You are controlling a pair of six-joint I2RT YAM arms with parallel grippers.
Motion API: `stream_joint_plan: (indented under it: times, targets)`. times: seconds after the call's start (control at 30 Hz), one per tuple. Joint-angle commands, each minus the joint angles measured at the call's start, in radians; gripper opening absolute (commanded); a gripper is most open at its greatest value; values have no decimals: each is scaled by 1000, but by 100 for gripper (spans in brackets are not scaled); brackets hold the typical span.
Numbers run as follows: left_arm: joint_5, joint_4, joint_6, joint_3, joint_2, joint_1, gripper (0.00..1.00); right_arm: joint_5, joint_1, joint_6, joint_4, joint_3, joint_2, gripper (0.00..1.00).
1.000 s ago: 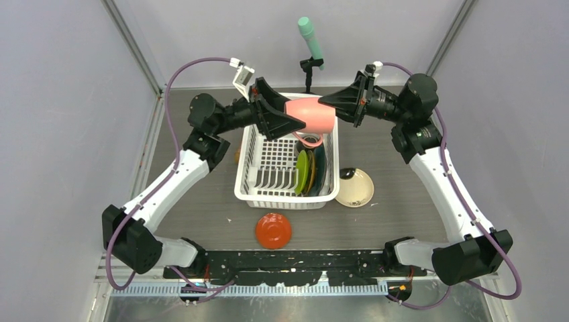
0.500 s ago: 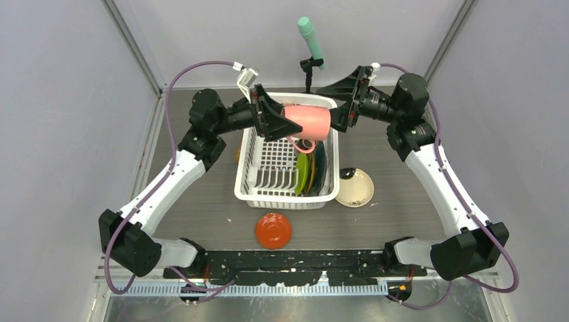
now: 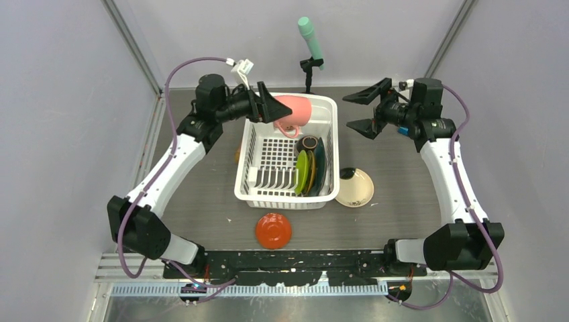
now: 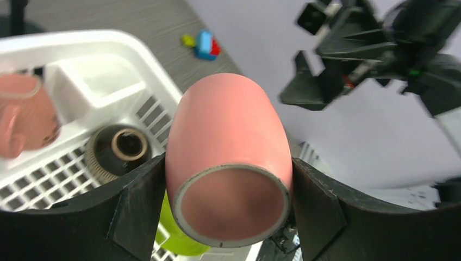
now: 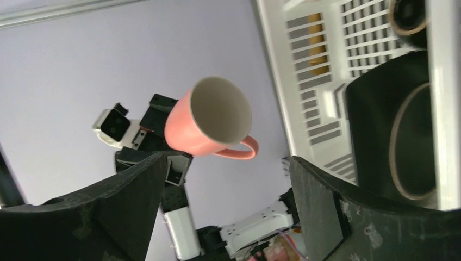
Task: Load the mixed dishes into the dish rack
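My left gripper (image 3: 278,111) is shut on a pink mug (image 3: 295,111), holding it on its side above the far left end of the white dish rack (image 3: 249,181). In the left wrist view the mug (image 4: 228,136) fills the gap between both fingers. My right gripper (image 3: 347,112) hangs open and empty just right of the rack's far corner. Standing in the rack are a yellow-green plate (image 3: 303,171) and a dark teal plate (image 3: 319,166), with a small brown bowl (image 3: 309,143) behind them. A second pink mug (image 4: 24,117) lies in the rack's corner.
A cream plate (image 3: 354,187) lies on the table right of the rack. A red-orange dish (image 3: 273,230) sits in front of the rack. A mint-green cylinder (image 3: 311,37) on a black stand rises behind the rack. Small toy blocks (image 4: 204,44) lie to the right of the rack.
My right gripper has opened, let go of the pink mug and pulled back to the right. The left gripper keeps the mug and has swung it toward the rack's far left.
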State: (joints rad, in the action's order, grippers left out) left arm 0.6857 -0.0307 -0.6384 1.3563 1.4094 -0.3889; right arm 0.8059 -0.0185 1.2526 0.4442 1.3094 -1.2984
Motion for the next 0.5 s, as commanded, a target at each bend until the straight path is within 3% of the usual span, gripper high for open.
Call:
stream_joint_plan:
  times: [0.0,0.13,0.47]
  targets:
    - [-160,-236,162,128,48,-3,0,-120,33,-212,243,96,-4,89]
    - [-285,-400,270,192,100,-4,0,-175,50,-289,337,153,0,89]
    - [-568,-707,436,329,229,-27,0,-229,61,-321,377,154,22,89]
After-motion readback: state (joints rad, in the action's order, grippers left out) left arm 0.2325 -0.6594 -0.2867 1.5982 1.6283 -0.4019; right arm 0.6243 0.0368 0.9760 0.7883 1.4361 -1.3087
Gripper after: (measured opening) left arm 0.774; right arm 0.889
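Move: The left hand already holds the pink mug high over the rack. The bare rack floor, left part, lies about 11 cm ahead, 7 cm left and 32 cm below. The salmon mug sits some 22 cm ahead and 1 cm right, the dark cup 11 cm ahead and 7 cm right, the green plate 2 cm back and 5 cm right, all roughly 30 cm lower. From the open right hand that bare floor is about 11 cm ahead, 24 cm left, 30 cm down. Still pinching the pink mug, the left hand swings it down about 13 cm towards the bare left part of the rack, with some 5 cm each of forward and left, while the wrist turns roughly 40 degrees to point more steeply down. The right hand, open and empty, backs off about 4 cm to the right and sinks a little, tilting its left side down. ##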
